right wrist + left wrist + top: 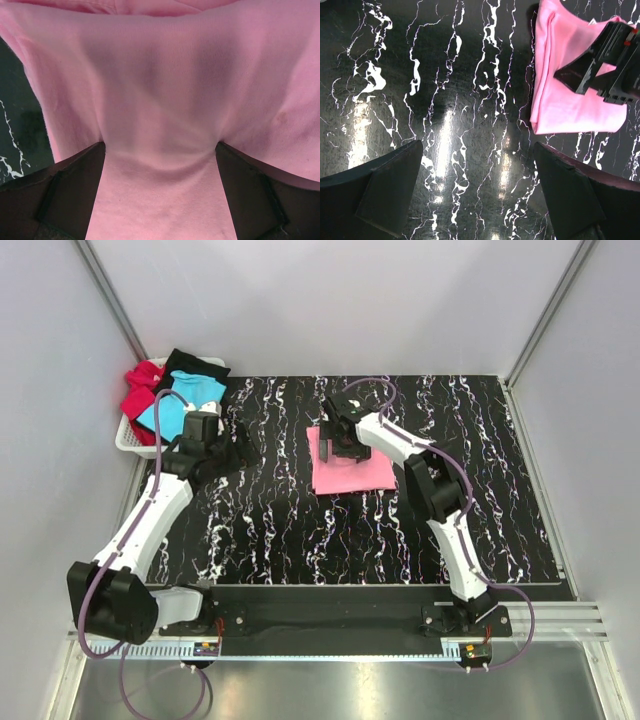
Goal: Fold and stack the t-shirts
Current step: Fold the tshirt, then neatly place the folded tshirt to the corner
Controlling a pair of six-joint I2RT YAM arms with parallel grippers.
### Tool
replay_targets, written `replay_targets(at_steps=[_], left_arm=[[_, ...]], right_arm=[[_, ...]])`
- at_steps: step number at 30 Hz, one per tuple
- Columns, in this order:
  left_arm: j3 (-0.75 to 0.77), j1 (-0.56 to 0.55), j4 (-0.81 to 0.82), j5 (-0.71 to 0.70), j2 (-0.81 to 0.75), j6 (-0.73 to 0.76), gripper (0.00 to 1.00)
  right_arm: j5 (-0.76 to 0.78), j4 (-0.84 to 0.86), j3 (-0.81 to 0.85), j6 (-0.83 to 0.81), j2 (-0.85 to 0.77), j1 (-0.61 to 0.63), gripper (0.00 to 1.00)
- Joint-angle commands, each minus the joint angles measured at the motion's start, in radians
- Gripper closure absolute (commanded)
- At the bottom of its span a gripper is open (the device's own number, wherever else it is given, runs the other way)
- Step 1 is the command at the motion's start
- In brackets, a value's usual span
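A folded pink t-shirt (pixel 352 476) lies flat near the middle of the black marbled table. My right gripper (pixel 344 446) stands open over its far part. In the right wrist view both spread fingertips (pixel 95 155) press down on the pink cloth (pixel 160 75), which dimples at each tip and is not pinched. My left gripper (pixel 232 452) hovers open over bare table, left of the shirt. Its wrist view shows nothing between its fingers (pixel 395 185), with the pink shirt (pixel 565 110) off to the right. Turquoise (pixel 182 406), red (pixel 144 390) and black (pixel 192 364) t-shirts lie heaped in the basket.
The white plastic basket (pixel 127 440) sits at the table's back left corner, just behind my left wrist. Grey walls close in the table on the left, right and back. Both arm bases are bolted along the near edge.
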Motion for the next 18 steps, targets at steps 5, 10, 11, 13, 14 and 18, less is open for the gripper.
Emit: replay_targets(at_steps=[5, 10, 11, 13, 14, 18], left_arm=[[-0.022, 0.013, 0.029, 0.005, -0.023, 0.019, 0.01], [-0.014, 0.014, 0.025, 0.005, -0.011, 0.023, 0.01], [-0.010, 0.014, 0.025, 0.006, -0.005, 0.023, 0.01], [0.003, 0.014, 0.022, 0.017, 0.004, 0.023, 0.01], [0.007, 0.014, 0.022, 0.026, 0.015, 0.023, 0.01], [0.023, 0.014, 0.018, 0.048, 0.037, 0.022, 0.01]], right_arm=[[0.071, -0.051, 0.005, -0.074, 0.062, -0.075, 0.00], [0.079, -0.030, -0.078, -0.132, 0.015, -0.173, 0.00], [0.050, -0.016, -0.089, -0.152, -0.005, -0.193, 0.00], [-0.030, 0.027, -0.111, -0.237, -0.022, -0.253, 0.00], [-0.036, 0.035, -0.117, -0.270, -0.027, -0.267, 0.00], [-0.015, 0.052, -0.109, -0.362, -0.048, -0.319, 0.00]])
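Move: The folded pink t-shirt lies under the right hand, whose open fingertips already sit in the cloth. Its middle is about 2 cm to the right of that hand, 1 cm back and 1 cm below. Bare table, where the t-shirt is to go, lies some 15 cm right and 5 cm ahead; the table's far edge is roughly 20 cm straight ahead. From the left hand the t-shirt is about 23 cm right, 8 cm ahead and 17 cm below. The folded t-shirt is dragged flat across the table under the right hand's two spread fingertips, which keep pressing down on it. That hand eases forward first, then sweeps ever faster to the right, about 15 cm in all and 5 cm forward, staying low, with the fingers wide open and barely any wrist tilt. ##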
